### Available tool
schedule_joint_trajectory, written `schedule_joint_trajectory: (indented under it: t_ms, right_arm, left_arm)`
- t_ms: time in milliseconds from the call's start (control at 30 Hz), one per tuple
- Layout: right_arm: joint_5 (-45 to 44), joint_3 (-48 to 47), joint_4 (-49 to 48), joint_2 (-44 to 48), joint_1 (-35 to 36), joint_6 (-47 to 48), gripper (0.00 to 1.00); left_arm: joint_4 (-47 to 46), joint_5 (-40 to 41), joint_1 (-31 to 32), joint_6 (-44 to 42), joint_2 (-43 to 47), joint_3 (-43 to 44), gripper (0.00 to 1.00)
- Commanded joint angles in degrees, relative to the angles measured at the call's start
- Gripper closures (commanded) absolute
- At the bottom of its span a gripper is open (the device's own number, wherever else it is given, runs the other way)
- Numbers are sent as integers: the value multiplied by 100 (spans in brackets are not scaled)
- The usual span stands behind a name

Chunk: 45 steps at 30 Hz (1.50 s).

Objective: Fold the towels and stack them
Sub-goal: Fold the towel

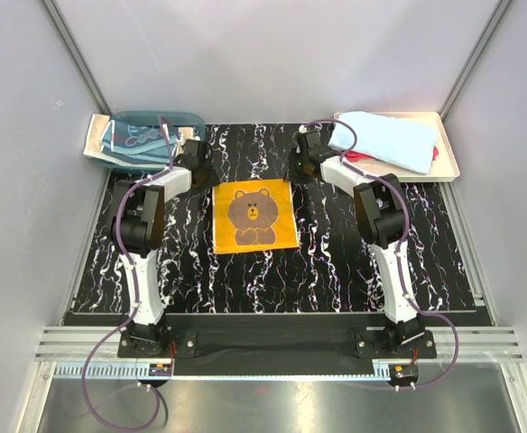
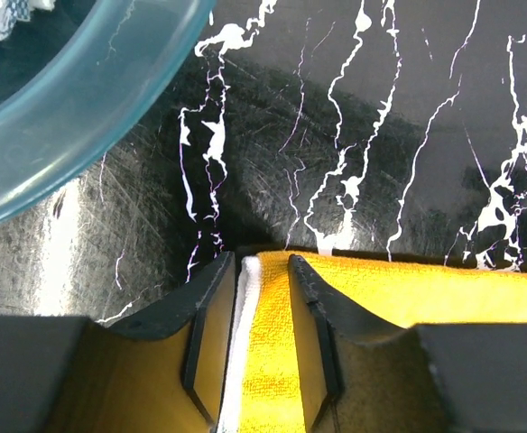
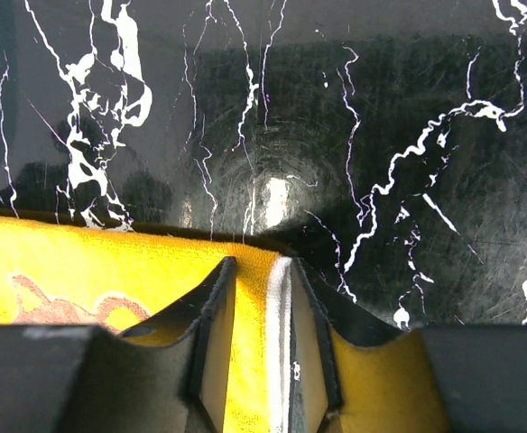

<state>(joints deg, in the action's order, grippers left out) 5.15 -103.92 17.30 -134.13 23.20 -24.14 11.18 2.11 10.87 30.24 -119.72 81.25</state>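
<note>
An orange-yellow towel point(image 1: 254, 216) printed with a brown bear lies flat and unfolded in the middle of the black marbled table. Over its far left corner sits my left gripper point(image 1: 200, 171), and the left wrist view shows its jaws point(image 2: 262, 262) apart, straddling the towel point(image 2: 444, 289), whose white hem and yellow pile fill the gap. My right gripper point(image 1: 296, 171) is at the far right corner, its jaws point(image 3: 262, 263) also apart around the towel's point(image 3: 92, 262) hem. A plain light blue towel point(image 1: 385, 140) lies on the tray over a red towel point(image 1: 437, 153).
A translucent teal basin point(image 1: 155, 115) at the back left holds dusty blue and teal cloths point(image 1: 133, 137); its rim point(image 2: 83, 117) is close to my left gripper. A cream tray point(image 1: 448, 162) stands at the back right. Grey walls enclose the table on three sides.
</note>
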Motion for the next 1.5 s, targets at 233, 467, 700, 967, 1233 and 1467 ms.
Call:
schedule_joint_trajectory:
  t_ms: [233, 467, 700, 967, 1233, 1467]
  right_arm:
    - [-189, -155, 72, -184, 71, 111, 82]
    - [-286, -41, -60, -88, 62, 146, 93]
    - [-471, -85, -279, 255, 35, 331, 97]
    - [-585, 520, -745, 1088, 9, 393, 98]
    - [-252, 1540, -1281, 1880, 9, 41, 98]
    - [-49, 2788, -1862, 2443, 18, -328, 98]
  left_arm:
    - [-116, -53, -15, -62, -104, -92, 76]
    - [-423, -167, -24, -80, 1, -224, 99]
    - [-731, -308, -33, 43, 440, -215, 100]
    - [-1257, -316, -41, 114, 1099, -610, 100]
    - [-1644, -483, -41, 377, 1644, -1462, 100]
    - [-1918, -501, 64, 553, 2260, -2412, 100]
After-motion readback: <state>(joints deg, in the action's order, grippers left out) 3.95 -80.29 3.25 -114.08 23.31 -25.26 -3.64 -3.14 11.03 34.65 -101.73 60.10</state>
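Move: The orange towel lies flat and square-on with the bear facing up; its far left corner is already between the left hand's open fingertips, about 1 cm ahead and 1 cm below. The basket's middle is roughly 20 cm to the left and 13 cm ahead of that hand. The towel's far right corner sits likewise between the right fingers, about 1 cm ahead and 1 cm below, with the light blue towel some 28 cm to the right and 12 cm ahead. Both hands, fingertips down at the towel's two far corners, shut their fingers and pinch one corner each, creep about half a centimetre to a centimetre forward, then rise steeply together to some 7 cm, tipping the fingers about 10 degrees outward. Still holding the far edge stretched between them, they swing it back over the bear towards the near edge, about 5 cm from the furthest point and starting to sink, with the right hand also drifting a couple of centimetres right. ##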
